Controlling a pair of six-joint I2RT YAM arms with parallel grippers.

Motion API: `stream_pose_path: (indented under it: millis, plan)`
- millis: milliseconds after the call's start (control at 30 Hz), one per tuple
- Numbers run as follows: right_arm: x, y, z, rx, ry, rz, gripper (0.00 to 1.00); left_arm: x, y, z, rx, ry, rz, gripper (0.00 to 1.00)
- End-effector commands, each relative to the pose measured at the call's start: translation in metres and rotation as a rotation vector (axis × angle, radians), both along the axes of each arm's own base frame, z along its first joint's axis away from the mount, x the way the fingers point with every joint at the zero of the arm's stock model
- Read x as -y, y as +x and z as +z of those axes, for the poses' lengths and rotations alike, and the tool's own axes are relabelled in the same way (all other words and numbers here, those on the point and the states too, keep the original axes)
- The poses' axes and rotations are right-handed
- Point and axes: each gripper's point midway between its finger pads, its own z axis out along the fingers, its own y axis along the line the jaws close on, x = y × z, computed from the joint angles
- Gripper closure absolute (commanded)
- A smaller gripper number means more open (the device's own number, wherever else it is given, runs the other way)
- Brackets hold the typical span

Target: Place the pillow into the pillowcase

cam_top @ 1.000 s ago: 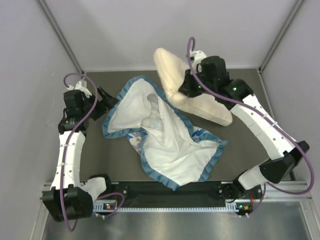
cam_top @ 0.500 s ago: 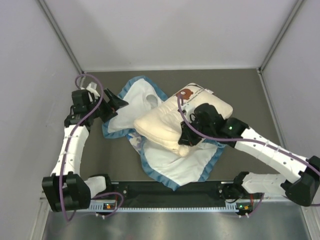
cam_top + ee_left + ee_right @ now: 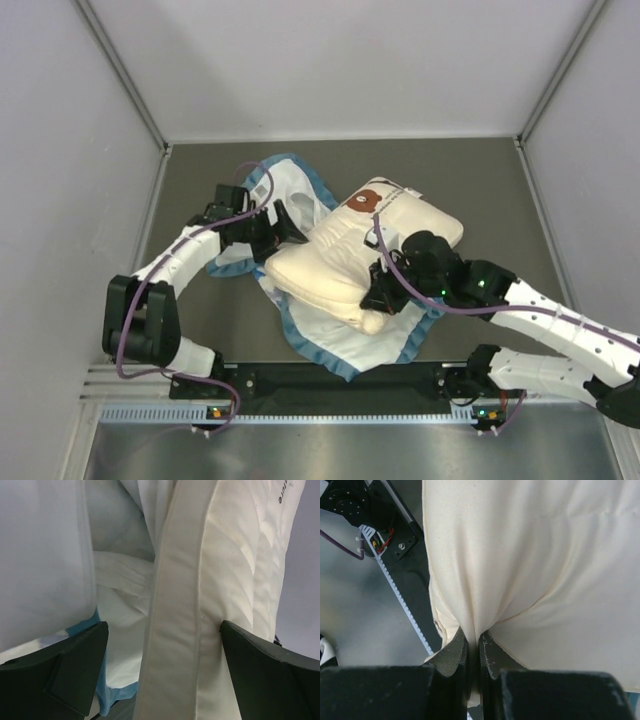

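Note:
The cream pillow (image 3: 345, 258) lies slanted on top of the pillowcase (image 3: 335, 335), its bear logo (image 3: 367, 199) at the far end. The pillowcase is spread with its white inside up and its blue ruffle around it. My right gripper (image 3: 385, 292) is shut on a pinch of the pillow's near corner; in the right wrist view the cream fabric (image 3: 545, 555) bunches into the closed jaws of the right gripper (image 3: 473, 642). My left gripper (image 3: 287, 224) is open at the pillow's left end. In the left wrist view the pillow's seamed edge (image 3: 175, 630) stands between the wide fingers (image 3: 75, 670), with pillowcase cloth (image 3: 45, 555) beside it.
A black rail (image 3: 340, 380) with both arm bases runs along the near table edge, and a metal ledge (image 3: 350, 450) lies in front of it. Grey walls close the table on the left, back and right. The dark tabletop (image 3: 500, 190) shows around the fabric.
The right arm has carried the pillow from the back right down onto the pillowcase. The left arm has swung in from the left edge to the pillow's left end, staying open.

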Motion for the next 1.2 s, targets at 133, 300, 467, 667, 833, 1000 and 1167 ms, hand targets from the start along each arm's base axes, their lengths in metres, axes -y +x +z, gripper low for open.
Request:
stream_pose_path:
  millis: [133,300,467,667,833,1000,1167]
  plan:
    - [-0.013,-0.011,0.037,0.032,0.158,0.042,1.0,0.077,-0.01,0.013,0.039,-0.171,-0.184,0.16]
    - [-0.002,-0.004,0.032,0.056,0.115,-0.018,1.0,0.102,-0.005,0.041,0.083,-0.283,-0.21,0.83]
    - [0.006,0.002,0.026,0.066,0.06,-0.056,1.0,0.117,0.022,0.108,0.253,-0.383,-0.222,1.0]
    - [0.012,0.022,0.007,0.089,-0.07,-0.121,1.0,0.124,0.05,0.232,0.574,-0.442,-0.258,1.0]
    - [0.026,0.065,0.009,0.148,-0.212,-0.231,1.0,0.061,0.065,0.305,0.865,-0.288,-0.016,1.0]
    - [0.032,0.122,0.016,0.166,-0.305,-0.335,1.0,-0.029,0.029,0.34,1.11,-0.066,0.284,1.0]
    - [0.004,0.191,0.04,0.19,-0.313,-0.435,1.0,-0.09,-0.024,0.301,1.132,0.089,0.509,1.0]
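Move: The pillow's left long edge runs just inside the left hand's open fingers, the place to grip about 6 cm to its right, 1 cm back and a couple below; the pillow's middle is some 16 cm right. The pillowcase, lying flat, centres about 8 cm right, 6 back and 12 below. From the right hand, already holding the pillow's near corner, the pillowcase centres some 8 cm forward, 9 left and 19 below. The left hand slides about 8 cm right onto the pillow's left edge and shuts its fingers on it, then hoists it some 25 cm, swinging first right and forward and then back leftwards while the wrist tips up about 50 degrees. The right hand keeps its grip on the near corner, eases 2 cm right, then carries it about 15 cm forward and some 5 cm up over the pillowcase. ##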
